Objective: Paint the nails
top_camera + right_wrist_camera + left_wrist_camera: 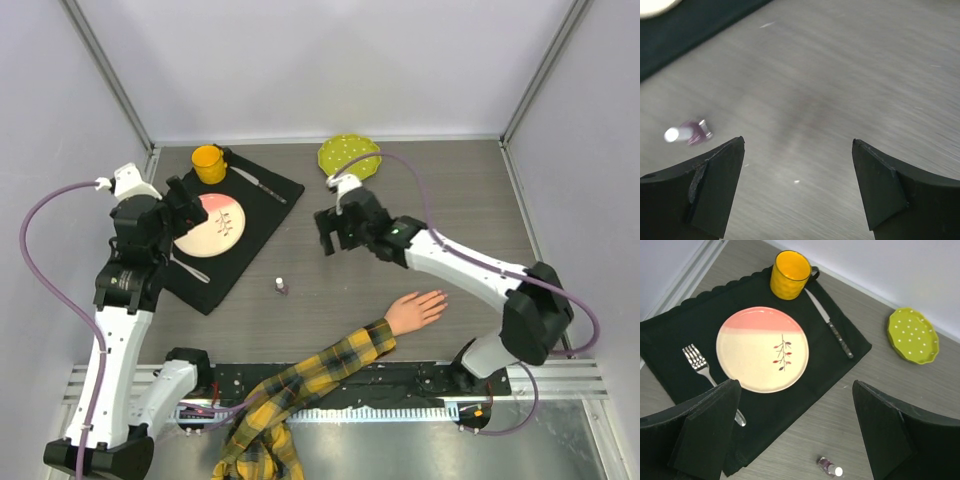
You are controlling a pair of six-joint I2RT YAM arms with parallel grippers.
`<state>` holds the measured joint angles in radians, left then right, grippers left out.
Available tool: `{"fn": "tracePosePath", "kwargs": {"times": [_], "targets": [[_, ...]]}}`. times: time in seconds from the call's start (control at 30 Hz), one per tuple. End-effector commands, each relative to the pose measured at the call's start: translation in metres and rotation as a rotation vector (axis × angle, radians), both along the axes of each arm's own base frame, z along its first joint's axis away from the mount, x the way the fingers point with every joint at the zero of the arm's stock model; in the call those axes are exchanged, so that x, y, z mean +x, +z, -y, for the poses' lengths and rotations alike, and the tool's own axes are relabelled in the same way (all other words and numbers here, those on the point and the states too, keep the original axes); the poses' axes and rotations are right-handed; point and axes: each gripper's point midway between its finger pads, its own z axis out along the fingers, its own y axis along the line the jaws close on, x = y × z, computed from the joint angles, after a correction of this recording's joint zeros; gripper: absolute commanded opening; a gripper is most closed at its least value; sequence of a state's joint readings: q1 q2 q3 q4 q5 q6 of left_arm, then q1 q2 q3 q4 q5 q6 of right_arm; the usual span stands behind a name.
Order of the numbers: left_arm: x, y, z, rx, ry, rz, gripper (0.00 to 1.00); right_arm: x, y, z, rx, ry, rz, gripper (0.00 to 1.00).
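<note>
A pale mannequin hand (415,310) lies palm down at the table's near right, its yellow-and-black plaid sleeve (300,385) trailing off the front edge. The nails at its fingertips (440,298) are too small to make out. A small purple polish bottle (281,286) (830,467) (688,133) stands upright on the bare wood, left of the hand. My left gripper (190,208) (796,385) hovers open above the placemat, holding nothing. My right gripper (326,232) (798,141) hangs open over the table's middle, right of the bottle, also holding nothing.
A black placemat (265,190) at the back left carries a pink-and-cream plate (210,225), a yellow mug (208,162), a knife (258,183) and a fork (188,268). A green dotted dish (349,154) sits at the back centre. White walls enclose three sides.
</note>
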<state>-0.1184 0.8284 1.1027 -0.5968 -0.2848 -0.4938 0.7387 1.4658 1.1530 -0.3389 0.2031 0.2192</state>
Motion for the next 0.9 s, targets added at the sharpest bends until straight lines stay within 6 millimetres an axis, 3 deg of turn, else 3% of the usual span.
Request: {"fn": "tracePosePath", "kwargs": {"times": [0.0, 0.1, 0.17, 0.37, 0.53, 0.67, 0.87], "targets": [[-0.013, -0.002, -0.013, 0.024, 0.064, 0.001, 1.00, -0.018, 0.000, -0.075, 0.039, 0.220, 0.021, 0.90], [-0.019, -0.008, -0.015, 0.033, 0.070, -0.004, 1.00, -0.039, -0.010, -0.113, 0.053, 0.317, -0.004, 0.83], [-0.021, -0.010, -0.015, 0.032, 0.065, -0.004, 1.00, -0.046, -0.027, -0.127, 0.018, 0.348, -0.023, 0.78], [-0.023, -0.013, -0.011, 0.027, 0.044, -0.010, 1.00, -0.074, -0.035, -0.166, -0.032, 0.447, 0.004, 0.74], [-0.021, -0.018, -0.007, 0.013, 0.023, -0.017, 1.00, -0.081, -0.048, -0.176, -0.106, 0.471, 0.017, 0.72], [-0.021, -0.019, -0.004, 0.004, 0.013, -0.014, 1.00, -0.079, -0.057, -0.177, -0.140, 0.475, 0.015, 0.48], [-0.022, -0.021, -0.002, 0.004, -0.003, -0.016, 1.00, -0.081, -0.069, -0.179, -0.173, 0.487, 0.011, 0.47]]}}
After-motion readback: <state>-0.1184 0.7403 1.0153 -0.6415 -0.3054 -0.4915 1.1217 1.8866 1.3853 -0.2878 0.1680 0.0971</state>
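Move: The nail polish bottle lies about 15 cm to the right gripper's left, some 10 cm back towards the base and roughly 13 cm below. The plate is about 20 cm to the left of the bottle and 18 cm farther out, the fork some 28 cm left of it and 5 cm farther out. The model hand lies about 24 cm right of this gripper and 17 cm back. From the left gripper, the bottle is roughly 18 cm right, 7 cm back and 29 cm down. Swing the right gripper left about 17 cm, back and down over the nail polish bottle, turning it some 30 degrees counter-clockwise; slow as it arrives, then sink a last bit. Narrow the fingers from nearly wide open to about half on the way, without gripping yet. Ease the open left gripper back and down a couple of centimetres. ##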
